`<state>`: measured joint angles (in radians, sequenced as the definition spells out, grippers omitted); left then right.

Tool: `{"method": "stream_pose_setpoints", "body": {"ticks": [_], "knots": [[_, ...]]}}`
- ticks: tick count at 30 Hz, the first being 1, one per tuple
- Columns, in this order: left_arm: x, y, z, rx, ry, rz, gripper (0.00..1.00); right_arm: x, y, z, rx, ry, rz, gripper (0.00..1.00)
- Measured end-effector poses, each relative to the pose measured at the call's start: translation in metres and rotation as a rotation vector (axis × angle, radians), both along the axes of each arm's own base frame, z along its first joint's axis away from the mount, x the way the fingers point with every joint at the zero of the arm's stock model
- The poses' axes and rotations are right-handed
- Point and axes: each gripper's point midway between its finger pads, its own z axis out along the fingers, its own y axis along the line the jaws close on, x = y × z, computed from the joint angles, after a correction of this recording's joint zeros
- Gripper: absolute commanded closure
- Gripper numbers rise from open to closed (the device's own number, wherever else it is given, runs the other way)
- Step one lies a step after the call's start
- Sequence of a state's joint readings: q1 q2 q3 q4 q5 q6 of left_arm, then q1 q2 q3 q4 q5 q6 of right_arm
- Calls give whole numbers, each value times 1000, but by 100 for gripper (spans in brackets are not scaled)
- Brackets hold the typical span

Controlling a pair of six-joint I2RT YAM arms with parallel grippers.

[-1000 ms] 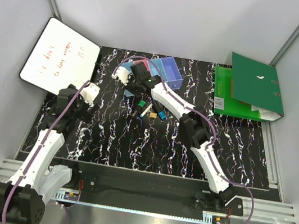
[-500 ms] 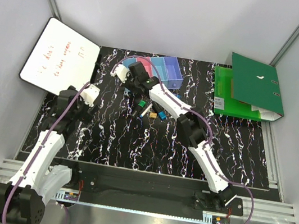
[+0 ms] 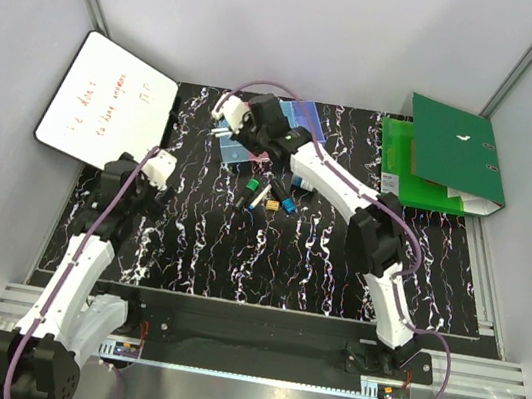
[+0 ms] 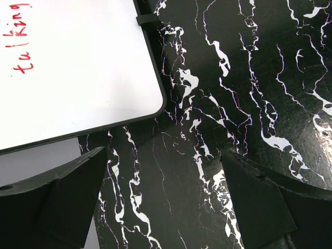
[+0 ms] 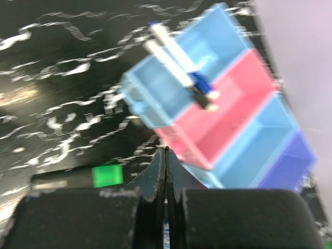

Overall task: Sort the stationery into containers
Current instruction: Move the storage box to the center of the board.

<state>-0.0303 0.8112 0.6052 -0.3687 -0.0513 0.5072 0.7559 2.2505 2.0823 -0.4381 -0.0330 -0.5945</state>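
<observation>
The containers (image 5: 244, 98) are a joined row of light blue, pink, blue and purple bins, and in the top view (image 3: 241, 153) my right arm partly covers them. Two white markers with blue caps (image 5: 171, 49) lie slanted over the light blue bin and show in the top view (image 3: 224, 133) too. My right gripper (image 5: 166, 151) is shut and empty, its tips at the near side of the pink bin; it also shows in the top view (image 3: 261, 121). My left gripper (image 4: 166, 176) is open and empty over bare table by the whiteboard corner, at the left in the top view (image 3: 125, 180).
A green-and-black marker (image 3: 249, 186), a yellowish piece (image 3: 271, 204) and a small blue piece (image 3: 288, 205) lie loose just in front of the bins. A green patch (image 5: 107, 175) shows blurred beside my right fingers. The whiteboard (image 3: 110, 99) lies at the far left and the green binder (image 3: 450, 158) at the far right.
My right gripper has risen over the bins. The row of bins lies where it was. My left arm has not moved.
</observation>
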Motion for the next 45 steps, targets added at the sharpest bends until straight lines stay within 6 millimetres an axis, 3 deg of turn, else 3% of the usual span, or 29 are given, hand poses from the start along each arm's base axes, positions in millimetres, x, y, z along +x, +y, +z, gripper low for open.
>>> {"method": "stream_pose_setpoints", "body": {"ticks": [4,11,16,33,42,45], "knots": [[0,0,1,-2,-1,1,1,26,-23,12,-1,-55,-79,100],[1,0,1,-3,0,1,1,90,-72,-12,-49,-86,-227,100],[2,0,3,-3,-2,1,1,116,-85,-32,-69,-92,-261,100],[4,0,-1,-2,20,1,1,125,-92,-52,-96,-82,-266,100],[4,0,0,-2,17,1,1,120,-110,-85,-150,-28,-289,100],[4,0,0,-2,17,1,1,122,-110,-87,-146,-38,-290,100]]}}
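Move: The storage box's middle lies about 14 cm ahead of the right hand, 4 cm to its right and 12 cm below. The green marker lies nearly beneath this hand, some 4 cm back and 2 cm left; the blue bottle about 3 cm ahead and 14 cm right. The white pens in the box are some 13 cm ahead and 7 cm left. From the left hand, the box is roughly 28 cm ahead, 28 cm right and 11 cm below. Swinging out over the box with fingers shut, the right hand goes about 12 cm forward and 8 cm right, turning some 15 degrees clockwise and already dipping. After a near halt it shifts a little farther right and sinks towards the near end of the light-blue compartment beside the purple one, ending about 8 cm lower; contact can't be made out. ##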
